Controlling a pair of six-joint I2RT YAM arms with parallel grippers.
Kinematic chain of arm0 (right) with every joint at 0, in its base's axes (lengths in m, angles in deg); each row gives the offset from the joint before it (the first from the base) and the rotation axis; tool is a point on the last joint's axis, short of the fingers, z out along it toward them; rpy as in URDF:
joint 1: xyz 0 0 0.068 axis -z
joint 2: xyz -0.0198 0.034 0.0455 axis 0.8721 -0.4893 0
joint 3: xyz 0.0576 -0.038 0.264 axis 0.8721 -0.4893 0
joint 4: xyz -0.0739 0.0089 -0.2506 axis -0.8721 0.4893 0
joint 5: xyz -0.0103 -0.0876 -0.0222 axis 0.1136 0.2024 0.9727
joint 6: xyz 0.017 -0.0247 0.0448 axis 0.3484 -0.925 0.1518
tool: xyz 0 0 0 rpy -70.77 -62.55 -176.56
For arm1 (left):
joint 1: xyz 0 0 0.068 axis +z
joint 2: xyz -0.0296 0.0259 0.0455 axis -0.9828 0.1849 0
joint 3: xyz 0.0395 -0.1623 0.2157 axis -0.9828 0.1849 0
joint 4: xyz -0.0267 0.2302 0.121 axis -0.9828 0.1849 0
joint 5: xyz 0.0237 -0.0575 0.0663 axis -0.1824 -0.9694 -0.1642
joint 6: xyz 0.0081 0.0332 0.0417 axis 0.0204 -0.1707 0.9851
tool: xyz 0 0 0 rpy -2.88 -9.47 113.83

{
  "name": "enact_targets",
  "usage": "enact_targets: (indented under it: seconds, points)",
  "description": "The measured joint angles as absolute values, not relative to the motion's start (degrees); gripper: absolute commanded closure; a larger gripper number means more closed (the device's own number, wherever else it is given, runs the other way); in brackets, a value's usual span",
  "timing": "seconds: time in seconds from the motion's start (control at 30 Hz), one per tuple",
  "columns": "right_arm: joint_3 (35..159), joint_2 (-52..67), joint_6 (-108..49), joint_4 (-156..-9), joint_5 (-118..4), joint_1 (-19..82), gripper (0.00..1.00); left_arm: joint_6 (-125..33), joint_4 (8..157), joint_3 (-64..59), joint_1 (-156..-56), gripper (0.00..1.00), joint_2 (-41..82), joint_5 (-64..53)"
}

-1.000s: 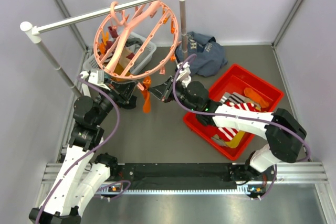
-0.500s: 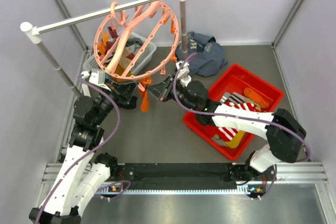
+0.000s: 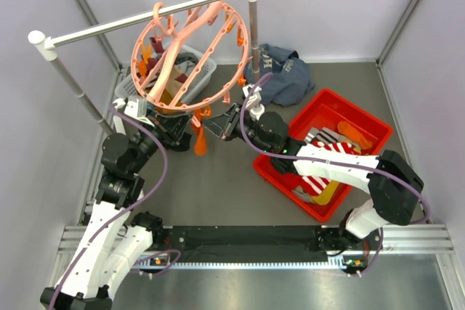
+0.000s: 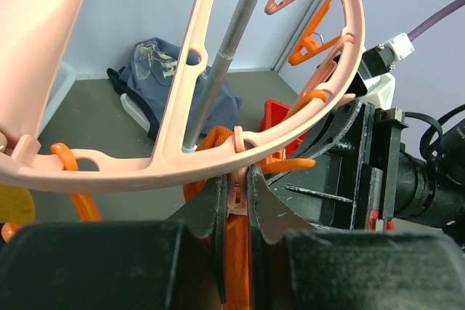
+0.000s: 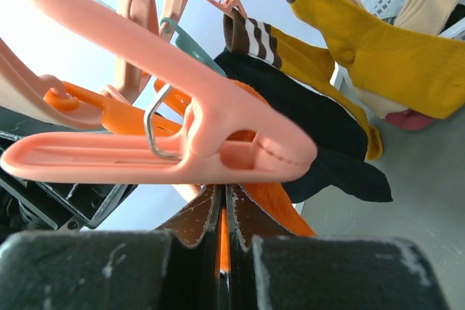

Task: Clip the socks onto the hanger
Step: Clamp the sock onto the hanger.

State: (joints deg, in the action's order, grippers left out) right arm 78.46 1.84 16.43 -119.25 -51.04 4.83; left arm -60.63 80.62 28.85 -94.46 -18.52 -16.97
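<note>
The salmon-pink ring hanger [image 3: 190, 54] hangs from the rail. In the left wrist view its rim [image 4: 182, 168] crosses just above my left gripper [image 4: 235, 179], which is shut on a small pink clip peg [image 4: 237, 197] under the rim. An orange sock [image 4: 238, 255] hangs below that peg. My right gripper [image 5: 223, 195] is shut on the same orange sock [image 5: 283, 212], right under a pink peg [image 5: 203, 143]. From above, the sock [image 3: 200, 141] dangles between the left gripper [image 3: 183, 136] and the right gripper [image 3: 211, 127]. Yellow socks [image 5: 363, 41] and a dark sock [image 5: 327, 143] hang on the hanger.
A red bin [image 3: 362, 111] with red-and-white striped socks [image 3: 320, 176] sits at the right. A white basket [image 3: 207, 70] stands behind the hanger, and a navy garment [image 3: 287, 74] lies at the back. The white rail [image 3: 109, 27] spans two grey posts.
My right gripper has edged left and up toward the ring's rim with the orange sock. The hanger has swung slightly. The left gripper has stayed put.
</note>
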Motion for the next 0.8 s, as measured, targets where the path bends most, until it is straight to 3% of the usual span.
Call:
enact_targets:
  seconds: [0.2,0.57,0.8]
  points:
    - [78.46,1.84,16.78,-119.95,-51.43,4.83,1.0,-59.06,80.66,28.85,-94.46,0.84,-18.55,-17.03]
    - [78.98,1.84,16.83,-120.54,-52.24,4.83,1.0,-57.77,80.92,28.87,-94.46,0.48,-18.55,-17.99]
    - [79.71,1.84,16.78,-121.3,-52.79,4.83,1.0,-57.79,82.41,29.09,-94.53,0.34,-18.55,-18.93]
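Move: The left fingers already squeeze the pink clip under the hanger rim, its middle only about 1 cm ahead and 1 cm right. The orange sock hangs roughly 1 cm ahead, 2 cm right and 6 cm below this hand. An orange clip sits about 3 cm ahead, 4 cm right and 1 cm higher. From the right fingers, shut at the sock's upper end, the pink clip lies about 2 cm ahead, 3 cm left and 1 cm up. Lets go of the pink clip with the left fingers, which spread from nearly shut to a bit over half open around it, the hand otherwise staying put until it sinks about 1 cm at the end. The right fingers stay shut on the sock's upper end while that hand rises some 2 cm beside the rim, mostly late on. ##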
